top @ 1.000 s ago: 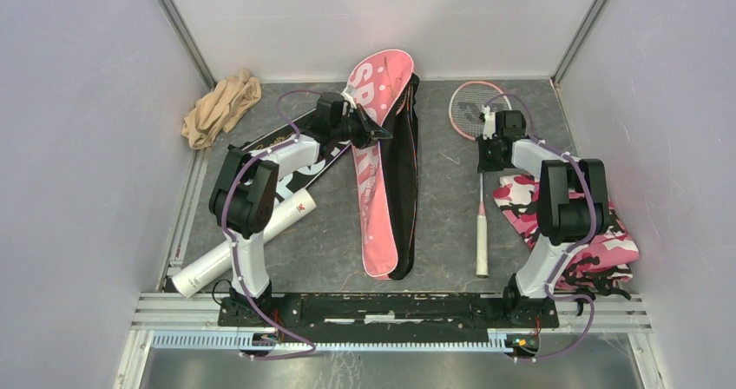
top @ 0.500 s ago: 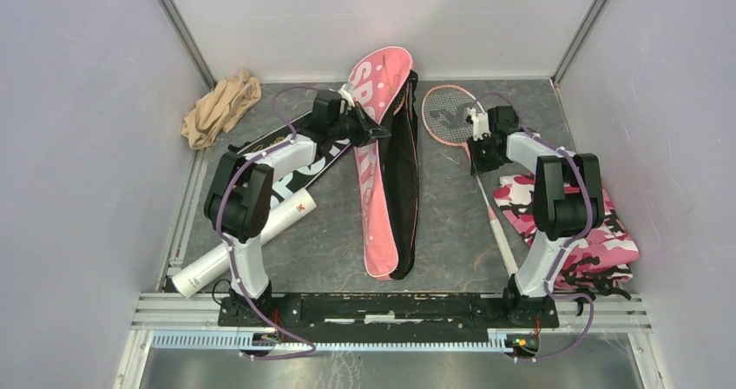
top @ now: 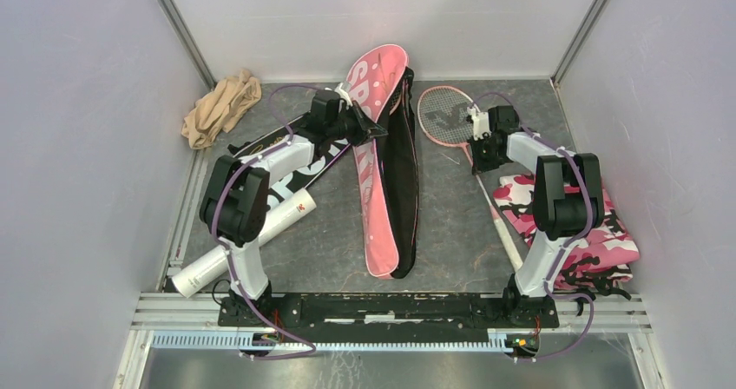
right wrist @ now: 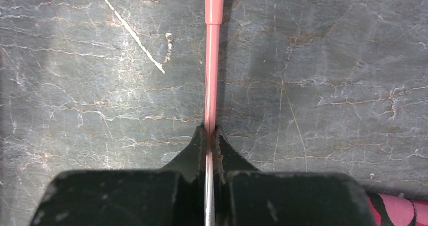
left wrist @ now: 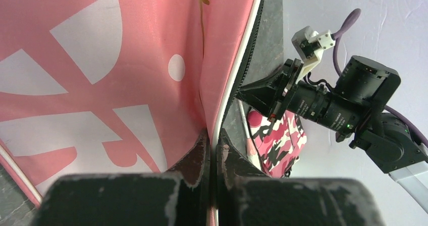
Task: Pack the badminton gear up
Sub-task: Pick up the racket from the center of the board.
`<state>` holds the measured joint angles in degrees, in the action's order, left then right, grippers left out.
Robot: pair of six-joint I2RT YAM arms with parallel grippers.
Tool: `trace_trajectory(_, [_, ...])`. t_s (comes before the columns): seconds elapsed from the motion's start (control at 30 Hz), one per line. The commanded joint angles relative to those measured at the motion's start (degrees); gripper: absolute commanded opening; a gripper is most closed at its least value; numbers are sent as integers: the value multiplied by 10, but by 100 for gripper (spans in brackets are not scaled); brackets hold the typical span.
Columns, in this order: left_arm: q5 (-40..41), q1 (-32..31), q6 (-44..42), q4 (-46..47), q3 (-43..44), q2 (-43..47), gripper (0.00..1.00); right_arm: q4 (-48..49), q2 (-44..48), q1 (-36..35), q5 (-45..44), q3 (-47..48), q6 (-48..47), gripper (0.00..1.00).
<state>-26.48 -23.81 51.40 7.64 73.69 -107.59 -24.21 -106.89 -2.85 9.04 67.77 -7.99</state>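
A pink racket bag (top: 375, 172) lettered SPORT lies lengthwise mid-table with its black half (top: 405, 181) alongside. My left gripper (top: 378, 131) is shut on the pink flap's white-piped edge (left wrist: 227, 100), and the flap fills the left half of the left wrist view. A pink-framed racket (top: 441, 115) lies at the back right, its white handle (top: 508, 243) pointing toward the near right. My right gripper (top: 476, 152) is shut on its thin pink shaft (right wrist: 212, 59) just below the head. A long white tube (top: 252, 241) lies near left. A second black bag (top: 299, 174) sits under my left arm.
A crumpled beige cloth (top: 221, 107) is in the back left corner. A pink camouflage cloth (top: 599, 233) lies under my right arm at the right wall. Grey walls close in the table on three sides. A rail (top: 391, 306) runs along the near edge.
My right gripper closed on the racket shaft and swung the head left toward the bag, so the handle now points to the near right. The left gripper raised the pink flap slightly.
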Motion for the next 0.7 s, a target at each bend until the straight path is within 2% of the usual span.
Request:
trace_trajectory(0.0, [33,7,-24,6,3,54,2,-4,35,0,22,22,11,0])
trace_trajectory(0.27, [61,26,-22,-18,9,71,2,-17,105,-5,42,28,24,0])
trace_trajectory(0.67, [85,36,-7,-28,27,49,2,-68,212,-39,1,27,-45,0])
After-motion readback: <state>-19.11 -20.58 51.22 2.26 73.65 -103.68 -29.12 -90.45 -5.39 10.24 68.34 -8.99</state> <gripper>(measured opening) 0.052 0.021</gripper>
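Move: The right gripper already pinches the racket's shaft just above the floor. The open pink racket bag lies about 29 cm to its left and 1 cm ahead; the racket head's middle is some 18 cm ahead and 10 cm left, the camouflage cloth roughly 31 cm right and 21 cm back. The left gripper holds the bag's upper edge, the bag's middle about 8 cm back, 1 cm right and 10 cm below it; the racket's middle is some 33 cm right, 9 cm back and 14 cm below. Lift the right gripper almost straight up by about 10 cm, keeping the shaft pinched, drifting slightly left and tipping the fingertips outward so the racket's head end comes up. Meanwhile draw the left gripper some 5 cm to the left and a little forward, turning it counter-clockwise, still gripping the pink bag's edge. ##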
